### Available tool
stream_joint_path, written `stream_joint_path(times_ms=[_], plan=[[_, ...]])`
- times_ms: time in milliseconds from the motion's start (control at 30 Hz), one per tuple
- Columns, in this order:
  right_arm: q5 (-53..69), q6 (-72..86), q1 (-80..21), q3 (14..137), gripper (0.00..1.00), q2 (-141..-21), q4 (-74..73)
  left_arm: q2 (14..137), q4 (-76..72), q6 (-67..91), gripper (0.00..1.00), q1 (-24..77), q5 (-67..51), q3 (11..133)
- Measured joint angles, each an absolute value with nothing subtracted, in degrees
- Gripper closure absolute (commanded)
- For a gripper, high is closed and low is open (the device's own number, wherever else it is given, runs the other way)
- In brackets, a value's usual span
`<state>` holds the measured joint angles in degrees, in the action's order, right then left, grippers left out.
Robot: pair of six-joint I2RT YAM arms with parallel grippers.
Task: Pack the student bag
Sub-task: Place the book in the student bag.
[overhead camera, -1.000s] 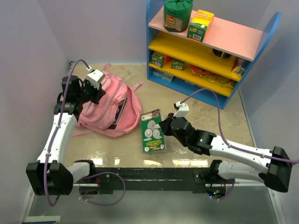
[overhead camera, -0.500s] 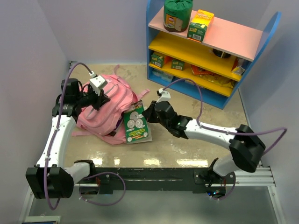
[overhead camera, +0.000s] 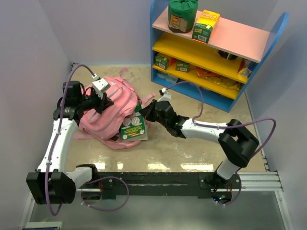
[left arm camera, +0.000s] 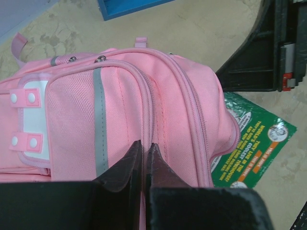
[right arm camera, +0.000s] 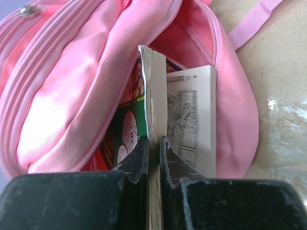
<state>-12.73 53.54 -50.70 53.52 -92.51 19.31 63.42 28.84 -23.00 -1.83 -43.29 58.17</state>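
The student bag is a pink backpack lying on the floor at the left, mouth facing right. My left gripper sits on top of it, shut on a fold of its pink fabric beside a zipper seam. My right gripper is shut on the edge of a green activity book. The book's far end is pushed into the bag's open mouth. In the right wrist view the book stands edge-on between the fingers, with a white line-drawing page beside it.
A blue shelf unit with pink and yellow shelves stands at the back right, holding a green pouch, a yellow-green box and small packets. Walls close in on the left and right. A pink strap trails beside the bag.
My right gripper carried the green book left from the open floor into the bag's mouth. My left gripper shifted slightly right, still pinching the bag.
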Motion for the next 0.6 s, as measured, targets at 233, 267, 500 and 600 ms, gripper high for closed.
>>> stream_joint_path(times_ms=[233,267,500,600], plan=[[-15.8,58.8,-50.2,62.0,1.00,-104.0,21.8,63.4,28.7,-21.6,1.00,-1.8,-43.7,58.2],[-16.4,59.3,-50.1,63.2,1.00,-105.5,22.1,63.4,28.7,-21.6,1.00,-1.8,-43.8,58.2],[-21.1,63.2,-51.2,65.8,1.00,-108.0,22.4,63.4,28.3,-21.2,1.00,-1.8,-44.0,58.2],[-23.2,63.6,-53.0,67.7,1.00,-109.2,21.6,63.4,27.0,-19.4,1.00,-1.8,-44.3,57.7]])
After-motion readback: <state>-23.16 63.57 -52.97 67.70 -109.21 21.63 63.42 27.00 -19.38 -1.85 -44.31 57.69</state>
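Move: The right hand already grips the green book by its edge. The book's middle lies about 6 cm back, 5 cm left and 6 cm below, its lower part sticking out of the bag. The student bag's middle is roughly 14 cm to the hand's left, level with it and 7 cm lower; a pink strap lies some 7 cm ahead, 2 cm right. From the left hand, pinching the bag's piping, the bag's middle is about 2 cm back and 8 cm below. Forward and left in about equal measure, some 5 cm each way and sinking about 2 cm, the right hand drives the green book deeper into the open student bag. The forward push gives out first and the last stretch goes left, with the wrist turning about 10 degrees clockwise. Its fingers keep the book's edge, while the left hand stays put, still pinching the piping. ##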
